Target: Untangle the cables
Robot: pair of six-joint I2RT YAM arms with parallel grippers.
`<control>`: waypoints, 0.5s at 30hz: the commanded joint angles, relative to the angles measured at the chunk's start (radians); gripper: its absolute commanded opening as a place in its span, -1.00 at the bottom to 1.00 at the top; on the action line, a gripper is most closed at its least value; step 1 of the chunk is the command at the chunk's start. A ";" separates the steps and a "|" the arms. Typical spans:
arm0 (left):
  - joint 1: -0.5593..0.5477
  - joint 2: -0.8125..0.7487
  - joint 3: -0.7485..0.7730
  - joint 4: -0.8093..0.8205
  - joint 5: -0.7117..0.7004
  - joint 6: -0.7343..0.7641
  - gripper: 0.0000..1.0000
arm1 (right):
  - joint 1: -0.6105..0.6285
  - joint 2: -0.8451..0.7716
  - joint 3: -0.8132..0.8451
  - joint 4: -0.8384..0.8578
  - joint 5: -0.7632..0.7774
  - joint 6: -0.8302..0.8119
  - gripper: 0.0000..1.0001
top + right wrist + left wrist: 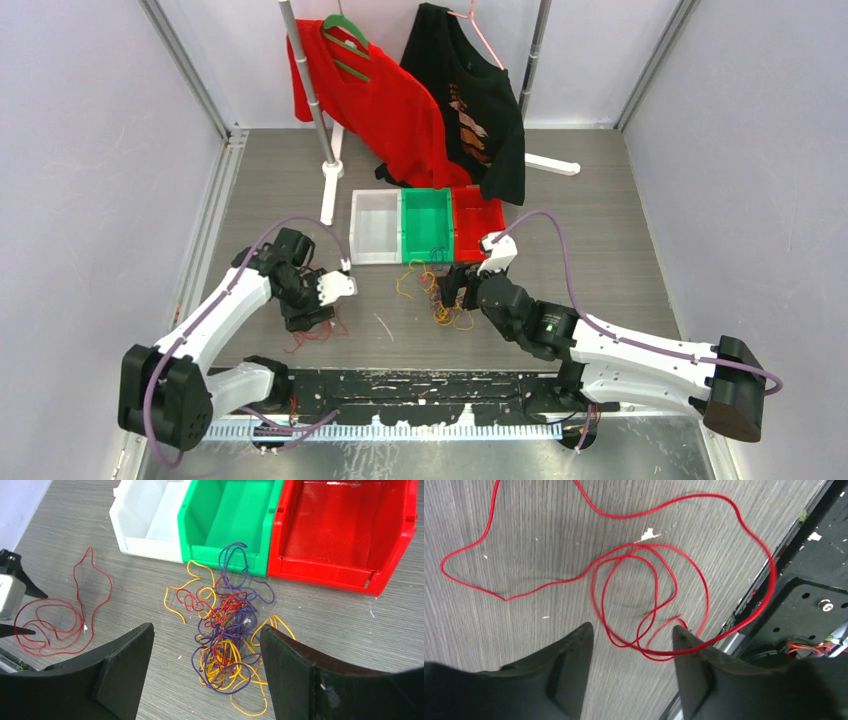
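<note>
A tangle of purple, yellow and red cables (227, 630) lies on the grey table in front of the green bin, also seen from above (440, 297). My right gripper (206, 629) hovers over it, open, the heap showing between its fingers; nothing is held (452, 292). One single red cable (656, 582) lies apart in loose loops at the left (315, 335) (111, 587). My left gripper (633, 629) is open just above it (310, 318). One blurred red strand crosses the tip of its right finger (684, 635).
Three open bins stand in a row behind the tangle: white (375, 258), green (427, 258), red (478, 250). A clothes rack foot (330, 180) with a red shirt (385, 105) and a black shirt (480, 100) stands at the back. The black base rail (420, 385) runs along the near edge.
</note>
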 commanded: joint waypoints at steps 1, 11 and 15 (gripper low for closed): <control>0.013 0.044 -0.006 0.105 0.088 0.094 0.31 | 0.002 -0.014 0.038 0.018 0.006 -0.010 0.65; 0.015 0.137 -0.072 0.279 0.128 0.127 0.58 | 0.002 0.020 0.043 0.028 -0.018 -0.015 0.61; 0.014 0.191 -0.092 0.285 0.117 0.161 0.57 | 0.002 0.029 0.048 0.028 -0.017 -0.019 0.57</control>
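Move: The freed red cable lies in loose loops beneath the left hand, about 3 cm to its right, 1 cm back and 6 cm down. From that hand, the tangled bundle is some 29 cm right and 3 cm ahead, and the white bin about 15 cm right and 18 cm ahead. From the right hand, the red loops lie roughly 30 cm left, 10 cm back and 16 cm below. The left hand sinks about 4 cm over the red loops, easing forward and right, its already parted fingers opening wider. ##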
